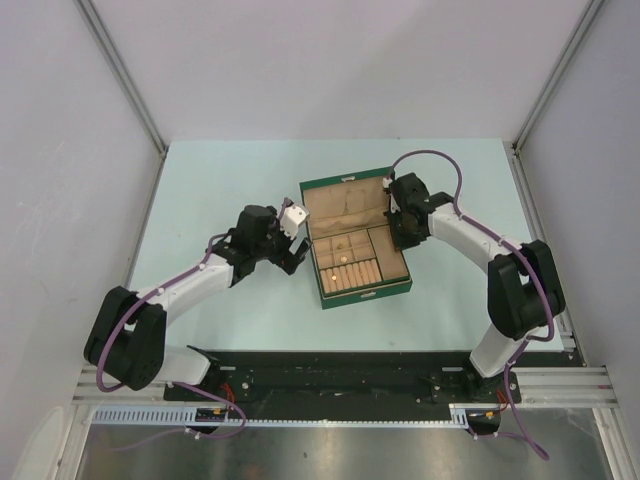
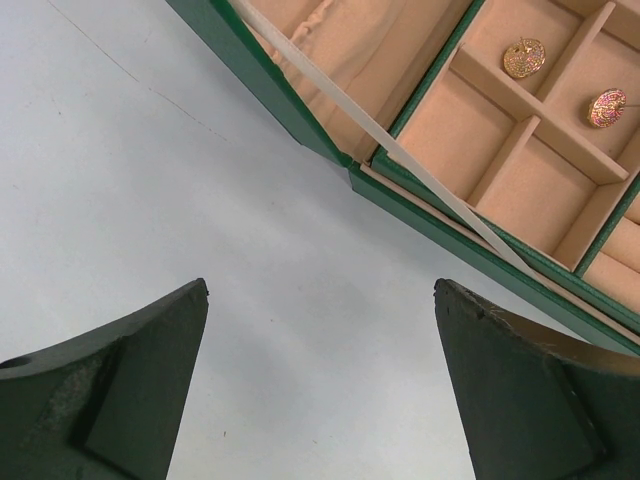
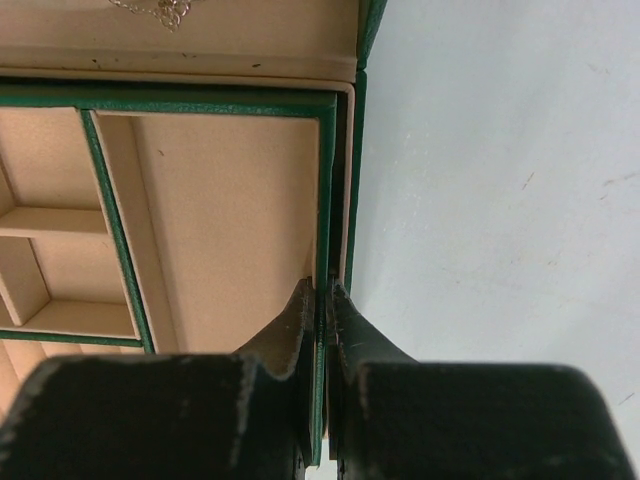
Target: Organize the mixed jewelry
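Note:
The green tan-lined box (image 1: 368, 290) lies open mid-table. My right gripper (image 3: 323, 290) is shut on the thin green right wall of the inner tray (image 3: 325, 200), one finger inside a tan compartment and the other outside the wall. From the top view the right gripper (image 1: 396, 228) sits at the box's right edge. A bit of fine silvery chain (image 3: 160, 10) rests on the lid lining. Two round gold, pink-stoned pieces (image 2: 524, 57) (image 2: 607, 107) lie in small compartments. My left gripper (image 2: 322, 290) hangs open over bare table beside the box's left corner (image 2: 350, 165), holding nothing.
A pale ribbon strap (image 2: 400, 150) runs from the lid to the box base. Tan ring rolls (image 1: 355, 274) fill the tray's front row. Frame posts (image 1: 120, 70) and grey walls bound the pale blue table (image 1: 220, 180).

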`<act>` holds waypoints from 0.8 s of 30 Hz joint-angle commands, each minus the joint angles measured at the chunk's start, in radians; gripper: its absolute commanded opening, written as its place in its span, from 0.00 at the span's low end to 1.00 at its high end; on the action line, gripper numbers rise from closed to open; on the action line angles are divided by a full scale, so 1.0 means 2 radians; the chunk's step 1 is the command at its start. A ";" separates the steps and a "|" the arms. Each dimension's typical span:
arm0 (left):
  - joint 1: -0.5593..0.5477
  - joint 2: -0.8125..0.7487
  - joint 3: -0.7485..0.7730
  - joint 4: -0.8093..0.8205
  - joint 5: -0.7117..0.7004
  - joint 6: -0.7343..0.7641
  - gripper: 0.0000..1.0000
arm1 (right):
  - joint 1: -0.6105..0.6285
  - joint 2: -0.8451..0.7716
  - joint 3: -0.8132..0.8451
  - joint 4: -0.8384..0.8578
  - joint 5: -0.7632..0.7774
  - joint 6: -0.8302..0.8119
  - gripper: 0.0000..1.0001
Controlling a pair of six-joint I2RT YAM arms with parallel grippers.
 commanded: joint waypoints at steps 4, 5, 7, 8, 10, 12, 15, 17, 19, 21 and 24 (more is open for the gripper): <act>0.003 -0.005 -0.002 0.016 0.004 -0.010 0.99 | 0.011 -0.030 -0.007 0.018 0.002 -0.004 0.02; 0.003 -0.005 -0.003 0.016 0.005 -0.009 1.00 | 0.010 -0.030 -0.008 0.019 0.003 -0.005 0.05; 0.003 -0.006 -0.004 0.016 0.005 -0.010 1.00 | 0.010 -0.031 -0.009 0.020 0.005 -0.007 0.12; 0.003 -0.008 -0.004 0.016 0.004 -0.008 1.00 | 0.010 -0.033 -0.010 0.019 0.006 -0.008 0.16; 0.003 -0.008 -0.005 0.016 0.004 -0.007 1.00 | 0.010 -0.035 -0.011 0.020 0.009 -0.008 0.25; 0.003 -0.007 -0.005 0.016 0.004 -0.008 1.00 | 0.011 -0.038 -0.013 0.020 0.010 -0.010 0.30; 0.003 -0.006 -0.004 0.016 0.004 -0.008 1.00 | 0.009 -0.040 -0.016 0.020 0.013 -0.011 0.40; 0.003 -0.007 -0.004 0.018 0.005 -0.009 1.00 | 0.007 -0.042 -0.017 0.022 0.013 -0.011 0.41; 0.003 -0.008 -0.005 0.017 0.003 -0.008 1.00 | 0.004 -0.047 -0.017 0.021 0.013 -0.011 0.42; 0.003 -0.010 -0.005 0.020 0.002 -0.007 1.00 | -0.002 -0.054 -0.016 0.023 0.012 -0.011 0.43; 0.003 -0.013 -0.005 0.023 0.009 -0.005 1.00 | -0.016 -0.063 -0.016 0.023 -0.003 -0.014 0.50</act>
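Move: At the right rim of the tray, the closed right fingers already pinch its side wall. The tray's middle lies about 9 cm left of this hand, some 2 cm back and 2 cm below. The jewelry box is centred nearly under the tray, about 4 cm below the hand. The box's open lid stands about 10 cm ahead and 11 cm left. From the idle left hand the tray is about 14 cm to the right, 1 cm back and slightly lower. Opening from shut to nearly half wide, the right fingers let go of the tray's side wall while the hand stays almost in place, easing back less than a centimetre. The hand then lifts about 1.5 cm up and away from the rim, still pointing down over the box's right edge and tipping only slightly. ##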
